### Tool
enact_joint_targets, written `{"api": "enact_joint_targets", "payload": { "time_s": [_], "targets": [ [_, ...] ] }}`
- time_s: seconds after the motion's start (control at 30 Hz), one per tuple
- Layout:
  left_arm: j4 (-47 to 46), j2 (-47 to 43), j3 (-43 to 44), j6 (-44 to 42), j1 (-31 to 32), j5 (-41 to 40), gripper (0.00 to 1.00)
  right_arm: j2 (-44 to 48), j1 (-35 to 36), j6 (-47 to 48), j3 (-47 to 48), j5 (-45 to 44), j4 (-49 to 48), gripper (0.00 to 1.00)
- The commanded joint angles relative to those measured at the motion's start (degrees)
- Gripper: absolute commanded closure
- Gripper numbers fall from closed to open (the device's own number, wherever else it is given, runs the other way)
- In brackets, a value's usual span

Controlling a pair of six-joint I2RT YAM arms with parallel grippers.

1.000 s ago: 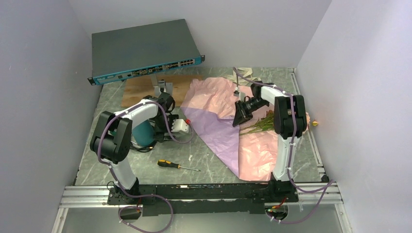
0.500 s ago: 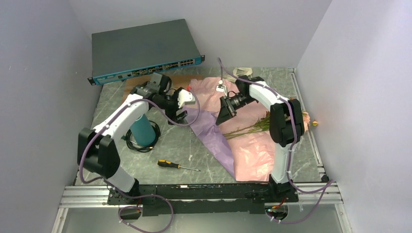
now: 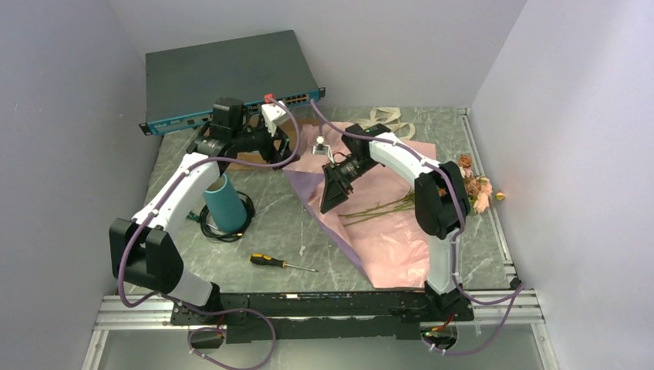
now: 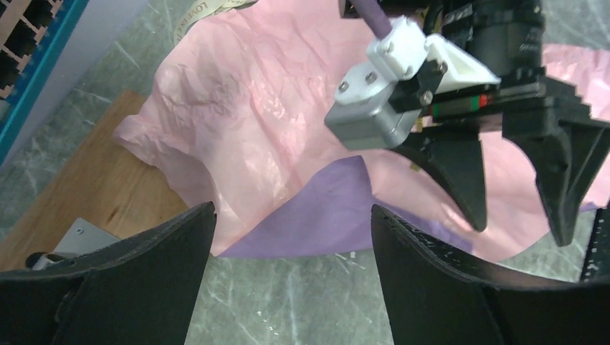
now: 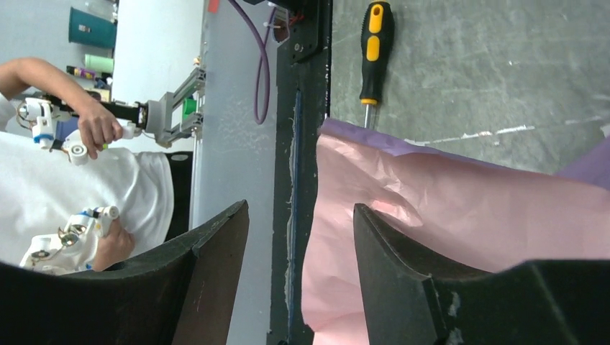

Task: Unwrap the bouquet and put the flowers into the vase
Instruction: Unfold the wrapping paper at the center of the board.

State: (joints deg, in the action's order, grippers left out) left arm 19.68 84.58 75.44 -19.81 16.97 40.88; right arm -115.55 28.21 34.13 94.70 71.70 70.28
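Observation:
The bouquet lies unwrapped. Its pink and purple paper is spread over the table's right half. The flowers' green stems lie across the paper, with the blooms at the far right edge. The teal vase stands upright at the left. My right gripper hangs open over the paper's left part with nothing between its fingers. My left gripper is open high above the table at the paper's back-left edge. In the left wrist view the right gripper is at the upper right.
A black cable coil circles the vase. A yellow-handled screwdriver lies near the front. A network switch leans at the back left above a wooden board. A cream ribbon lies at the back.
My left arm swung away from the vase to the paper's back-left edge. My right gripper moved left and opened. The paper lies flatter, and the blooms now show.

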Motion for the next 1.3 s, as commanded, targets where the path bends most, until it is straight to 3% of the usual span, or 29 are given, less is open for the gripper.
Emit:
{"api": "enact_joint_targets", "payload": {
  "time_s": [0.0, 0.27, 0.5, 0.73, 0.8, 1.0, 1.27],
  "targets": [
    [-2.18, -1.73, -0.65, 4.44, -0.36, 6.39, 0.15, 0.68, 1.63, -3.29, 0.02, 2.37, -7.81, 0.41],
    [5.92, -0.87, -2.43, 3.33, 0.61, 11.24, 0.18, 3.18, 3.88, -12.48, -4.56, 1.93, -20.85, 0.41],
    [10.01, -0.49, -5.93, 3.16, 3.41, 8.81, 0.2, 4.39, 4.53, -13.79, -5.66, 0.92, -22.39, 0.41],
    [7.67, 0.37, -8.79, 5.0, 6.17, 5.61, 0.23, 5.31, 4.66, -13.99, -6.28, 0.28, -22.47, 0.41],
    [7.66, 1.28, -8.84, 4.93, 7.11, 4.28, 0.28, 5.48, 4.64, -13.69, -6.31, 0.25, -22.18, 0.41],
    [11.77, 3.14, -7.36, 2.89, 8.93, -1.83, 0.6, 6.56, 4.5, -11.08, -5.48, -0.79, -19.29, 0.41],
    [20.67, 2.08, -5.71, -1.72, 9.48, -3.32, 0.84, 8.48, 4.07, -10.16, -6.7, -0.75, -18.02, 0.41]
  ]
}}
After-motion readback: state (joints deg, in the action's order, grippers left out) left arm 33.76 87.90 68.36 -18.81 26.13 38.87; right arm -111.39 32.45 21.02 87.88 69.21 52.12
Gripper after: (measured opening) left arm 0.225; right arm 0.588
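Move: The raised left edge of the wrapping paper lies about 8 cm back, 5 cm right and 11 cm below the left gripper. The right gripper stands by that edge, roughly 11 cm back, 8 cm right and 9 cm below the left one. The vase is some 18 cm left, 13 cm back and 18 cm below the left gripper. From the right gripper the edge is about 3 cm ahead, 2 cm left and slightly below. Bring the left gripper back and down about 10 cm each way, drifting slightly right, to the raised paper edge beside the right gripper. Tip its fingers some 25 degrees farther downward, and once the backward travel is done sink the last few centimetres, closing the wide-open fingers on the edge. Ease the right gripper about 3 cm left and a little down, then slightly back right, its fingers staying half open. ##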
